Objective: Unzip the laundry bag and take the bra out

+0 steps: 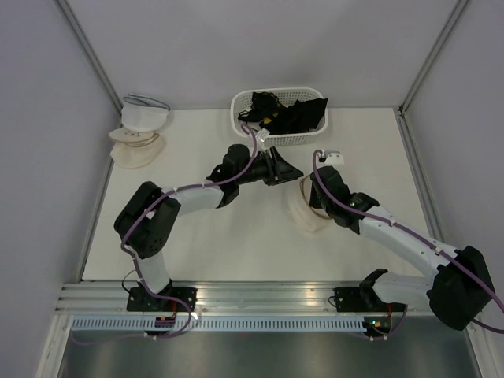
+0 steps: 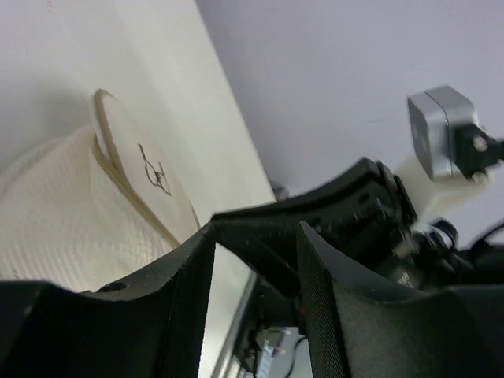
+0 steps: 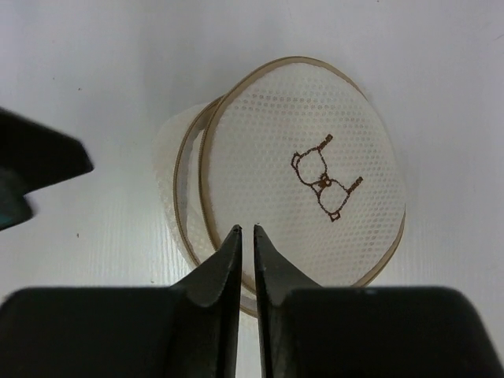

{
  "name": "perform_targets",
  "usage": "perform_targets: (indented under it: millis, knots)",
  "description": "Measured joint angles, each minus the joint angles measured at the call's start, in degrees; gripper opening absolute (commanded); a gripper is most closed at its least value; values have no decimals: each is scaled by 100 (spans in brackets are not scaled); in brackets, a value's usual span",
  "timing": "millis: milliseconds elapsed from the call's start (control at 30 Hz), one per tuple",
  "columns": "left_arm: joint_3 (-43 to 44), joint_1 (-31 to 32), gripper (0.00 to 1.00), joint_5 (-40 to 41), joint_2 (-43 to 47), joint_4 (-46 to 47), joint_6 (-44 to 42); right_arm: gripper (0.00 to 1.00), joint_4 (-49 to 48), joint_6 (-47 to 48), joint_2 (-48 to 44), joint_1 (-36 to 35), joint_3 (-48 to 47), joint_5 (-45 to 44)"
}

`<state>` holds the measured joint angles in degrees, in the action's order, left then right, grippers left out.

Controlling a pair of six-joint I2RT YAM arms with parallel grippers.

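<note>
The laundry bag (image 1: pixel 307 211) is a round cream mesh pouch right of the table's middle. In the right wrist view it lies on its side, showing its flat round panel (image 3: pixel 315 181) with a small brown bra drawing and a tan rim hoop. My right gripper (image 3: pixel 245 230) hangs just above the near rim with its jaws nearly together and nothing seen between them; it also shows in the top view (image 1: pixel 315 198). My left gripper (image 1: pixel 295 171) is open and empty, just left of the bag, which shows at the left of the left wrist view (image 2: pixel 79 228). The bra and the zip pulls are hidden.
A white basket (image 1: pixel 240 106) with black garments stands at the back centre, close behind the left gripper. Stacked cream and white dome pouches (image 1: pixel 140 134) sit at the back left by the wall. The right arm (image 2: pixel 378 213) fills the space beyond the left fingers.
</note>
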<state>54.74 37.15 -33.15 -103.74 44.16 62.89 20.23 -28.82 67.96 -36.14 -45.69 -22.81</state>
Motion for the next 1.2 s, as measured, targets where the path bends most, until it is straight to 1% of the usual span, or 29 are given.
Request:
perform_targets:
  millis: [33,67,133,167,233,400,500,600,733,767,800,867,900,933,1200]
  knots:
    - [411,129,52,216,28,-713,-411,20,0,-2,-2,0,0,0]
    - [704,205,51,358,22,-1130,-645,23,4,11,-7,0,0,4]
    - [1373,361,51,673,-42,-2181,-1165,26,11,2,-13,0,0,7]
    - [1674,424,51,809,-107,-2586,-1373,29,17,0,-22,0,0,9]
    - [2059,505,50,1099,-225,-3294,-1716,32,39,-4,-46,0,0,9]
    - [2282,570,47,1810,-544,-4684,-2240,37,74,-7,-155,0,0,-4]
    - [2282,584,47,2024,-686,-5206,-2393,38,83,-11,-170,0,0,-7]
    - [2291,612,44,2096,-739,-5482,-2487,38,83,-11,-170,0,0,-7]
    - [2365,684,31,2055,-793,-5510,-2566,37,74,-13,-164,0,0,-7]
    - [2369,699,29,2050,-811,-5499,-2575,37,59,-11,-151,0,0,-7]
    - [2369,708,23,2037,-828,-5493,-2588,37,37,-11,-131,0,0,-4]
    - [2369,721,15,1993,-872,-5482,-2597,37,-17,-11,-61,0,2,7]
    - [2369,723,6,1967,-896,-5464,-2608,38,-52,-7,-11,0,4,33]
    - [2367,723,2,1947,-916,-5451,-2605,39,-116,0,55,0,7,72]
    - [2127,723,2,1899,-929,-5130,-2616,54,-621,166,852,0,9,686]
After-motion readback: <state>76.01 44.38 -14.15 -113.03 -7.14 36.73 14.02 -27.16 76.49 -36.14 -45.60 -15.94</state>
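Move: The laundry bag's middle lies about 13 cm below the left hand and some 6 cm to its right, level with it fore and aft; its near-side zip edge is almost straight beneath that hand. The white basket stands roughly 25 cm ahead of the left hand, 2 cm to its left and 11 cm lower. From the right hand, the bag's middle is about 4 cm ahead, 2 cm right and 8 cm below. Left hand drops about 12 cm, fingertips tipping down, shuts on the bag's zip edge; right lowers leftward, opening. ##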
